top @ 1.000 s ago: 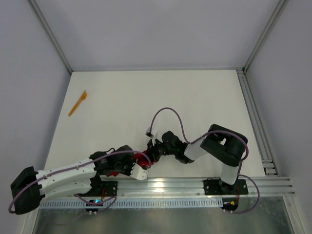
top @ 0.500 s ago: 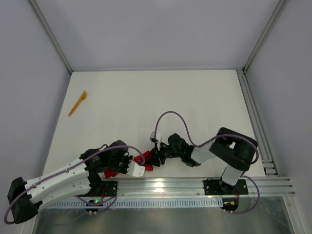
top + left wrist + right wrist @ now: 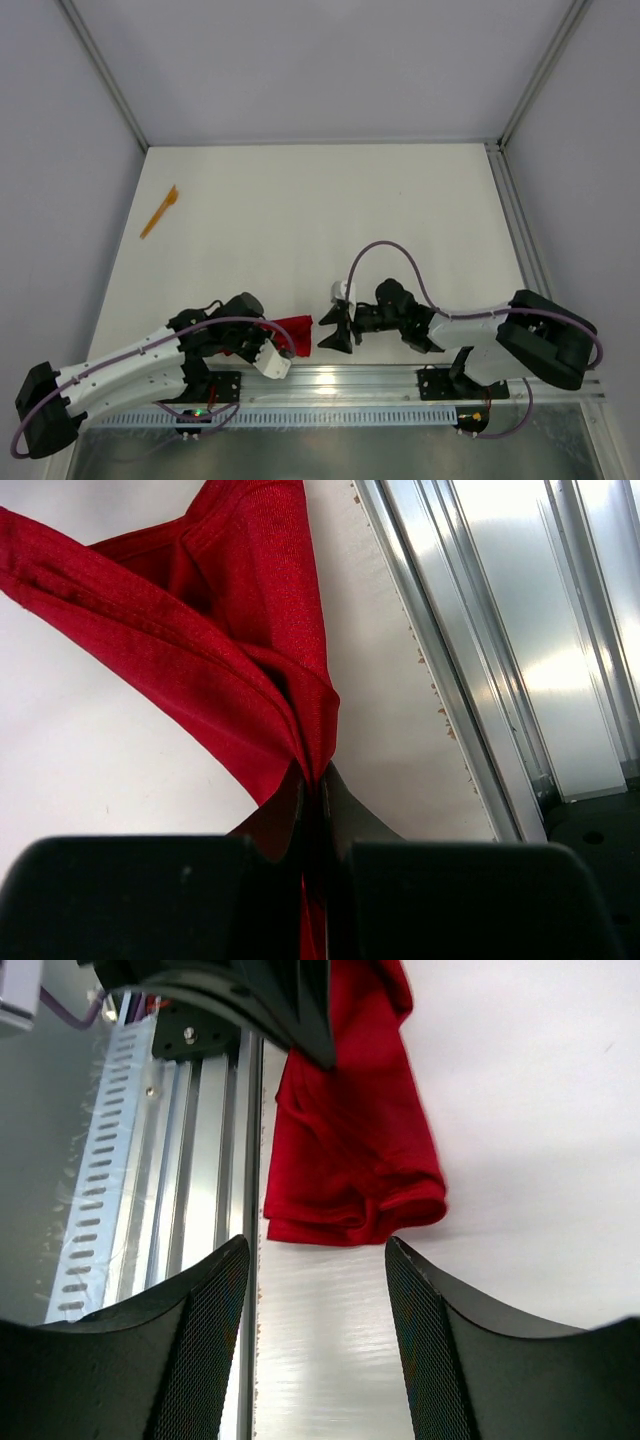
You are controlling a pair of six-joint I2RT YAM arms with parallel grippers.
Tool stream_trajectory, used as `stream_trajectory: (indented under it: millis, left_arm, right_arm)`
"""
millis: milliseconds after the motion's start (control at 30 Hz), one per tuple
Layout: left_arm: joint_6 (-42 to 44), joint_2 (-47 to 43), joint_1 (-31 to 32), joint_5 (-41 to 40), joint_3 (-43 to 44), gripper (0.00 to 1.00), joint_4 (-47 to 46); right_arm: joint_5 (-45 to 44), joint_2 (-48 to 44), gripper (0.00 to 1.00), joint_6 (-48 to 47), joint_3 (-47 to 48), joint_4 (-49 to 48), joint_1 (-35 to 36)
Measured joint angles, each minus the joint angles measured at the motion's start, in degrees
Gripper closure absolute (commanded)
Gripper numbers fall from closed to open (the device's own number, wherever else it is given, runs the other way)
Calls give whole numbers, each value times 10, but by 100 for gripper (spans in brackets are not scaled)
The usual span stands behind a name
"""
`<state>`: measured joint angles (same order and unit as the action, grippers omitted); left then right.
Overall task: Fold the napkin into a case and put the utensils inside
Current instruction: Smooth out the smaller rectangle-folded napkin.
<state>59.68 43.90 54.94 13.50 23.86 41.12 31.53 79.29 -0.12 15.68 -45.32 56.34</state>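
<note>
The red napkin lies bunched at the table's near edge, beside the metal rail. My left gripper is shut on one folded corner of the napkin, which fans out ahead of it. My right gripper is open just right of the napkin, a short gap away, with nothing between its fingers. In the top view the left gripper and right gripper face each other across the cloth. One orange utensil lies alone at the far left of the table.
The aluminium rail runs along the near edge under both arms, and the napkin's lower edge reaches the rail. Frame posts and grey walls bound the white table.
My right gripper has let go of the napkin, opened, and drawn back to the right. The left gripper keeps its hold, and the cloth now lies spread between the two.
</note>
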Motion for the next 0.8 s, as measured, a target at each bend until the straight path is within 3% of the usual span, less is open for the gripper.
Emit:
stream_trajectory:
  millis: [100,200,400,500,800]
  left_arm:
    - [13,-12,0,0,-2,100,3]
    - [19,-16,0,0,-2,100,3]
    - [24,-19,0,2,-2,100,3]
    - [25,-27,0,2,-5,100,3]
    - [18,-32,0,2,-5,100,3]
  right_arm:
    - [24,-53,39,-4,-3,16,-33]
    - [34,-55,50,2,19,17,-86]
    - [44,109,66,11,196,48,-120]
    - [47,184,69,6,259,82,-123]
    - [88,205,69,-39,210,153,-95]
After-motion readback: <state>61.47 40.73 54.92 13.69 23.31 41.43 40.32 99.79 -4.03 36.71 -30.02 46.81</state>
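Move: The smaller-folded napkin's far right corner lies about 5 cm ahead of the right hand, 4 cm to its left and 4 cm below. Its near right corner is also 4 cm left but some 3 cm back, and the left gripper, already pinching the napkin's near part, is about 14 cm left. From the left hand the far right corner lies some 6 cm ahead and 10 cm to the right. The left hand keeps its pinch on the napkin, almost still, while the right fingertips come right up to the napkin's far right corner; touch can't be made out. The right hand rises about 5 cm and sweeps some 13 cm forward past the corner, then sinks about 8 cm while drawing back 6 cm towards it, fingers closing to a third open. ##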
